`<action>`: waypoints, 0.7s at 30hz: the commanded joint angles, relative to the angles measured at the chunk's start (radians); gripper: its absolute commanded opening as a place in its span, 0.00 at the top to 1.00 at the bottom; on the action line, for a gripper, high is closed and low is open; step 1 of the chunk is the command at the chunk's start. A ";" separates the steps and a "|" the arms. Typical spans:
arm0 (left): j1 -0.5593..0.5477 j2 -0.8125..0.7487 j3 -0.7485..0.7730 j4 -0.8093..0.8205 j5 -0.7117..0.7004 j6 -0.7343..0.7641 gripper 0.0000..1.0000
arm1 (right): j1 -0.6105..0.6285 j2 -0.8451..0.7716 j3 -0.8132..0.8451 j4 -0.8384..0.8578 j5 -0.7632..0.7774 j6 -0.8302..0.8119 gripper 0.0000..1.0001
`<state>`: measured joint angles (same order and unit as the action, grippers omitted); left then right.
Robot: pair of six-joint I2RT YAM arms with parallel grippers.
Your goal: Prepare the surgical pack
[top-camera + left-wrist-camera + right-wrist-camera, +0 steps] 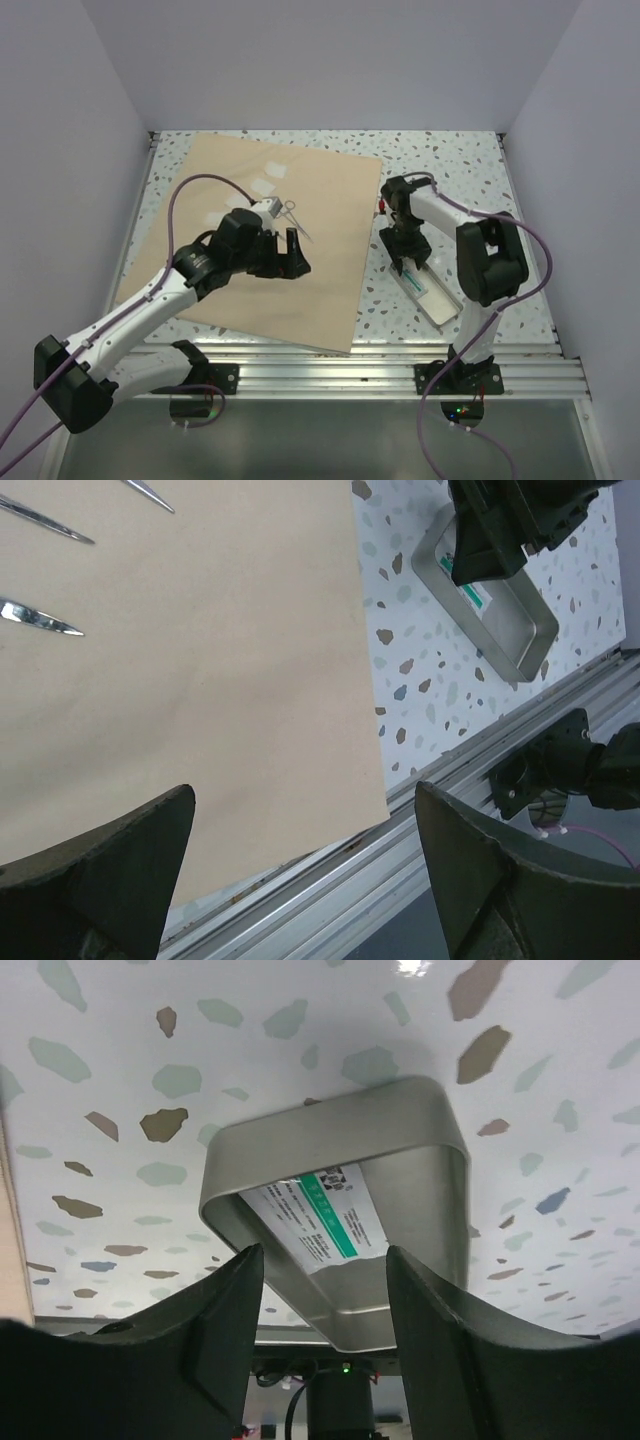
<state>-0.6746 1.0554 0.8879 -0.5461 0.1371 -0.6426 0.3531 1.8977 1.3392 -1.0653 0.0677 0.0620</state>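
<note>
The surgical pack's wrap lies spread flat as a wide tan sheet on the left of the speckled table. The same sheet fills most of the left wrist view. My left gripper hovers over its middle, wide open and empty. Metal instruments lie on the sheet just beyond it, and their pointed tips show. My right gripper hangs over the far end of a shiny metal tray to the right of the sheet. Its jaws stand open above a white packet with a green stripe, which lies in the tray.
An aluminium rail runs along the near table edge, close to the sheet's front corner. White walls close in the table on three sides. The tray sits at an angle between the sheet's right edge and the right arm's base.
</note>
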 commanded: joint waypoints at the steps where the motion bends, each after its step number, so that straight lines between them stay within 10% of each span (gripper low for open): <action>1: 0.029 0.011 0.107 -0.082 -0.083 0.015 0.05 | -0.002 -0.098 0.083 -0.071 0.082 0.073 0.43; 7: 0.257 0.049 0.177 -0.143 -0.073 0.049 0.05 | -0.002 -0.245 0.144 -0.104 0.034 0.186 0.01; 14: 0.504 0.169 0.214 -0.036 0.005 0.083 0.16 | 0.067 -0.444 0.020 0.075 -0.149 0.239 0.01; 21: 0.707 0.425 0.267 0.090 0.025 0.052 0.51 | 0.107 -0.489 -0.127 0.176 -0.288 0.193 0.04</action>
<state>-0.0456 1.4158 1.0985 -0.5438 0.1368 -0.5880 0.4500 1.3987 1.2449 -0.9596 -0.1295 0.2634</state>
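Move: The nearest gauze square lies about 23 cm ahead of the left hand, 18 cm to its left and 16 cm below. A second square is some 5 cm farther out and 6 cm to the right of it; the tweezers lie about 11 cm ahead and 12 cm left of the hand. From the right hand, that first gauze is about 16 cm ahead and 48 cm left; the foil packet is just below, 3 cm down and 1 cm back, 1 cm left. Forward and left in equal measure, the left hand sweeps some 22 cm off the empty cloth towards the nearest gauze square, lifting slightly and then starting down, turning about 35 degrees counter-clockwise as its wide-open, empty fingers close to half. The right hand, already half open, spreads fully and climbs away from the packet and tray, then swings left, tilting its fingers forward and left. ##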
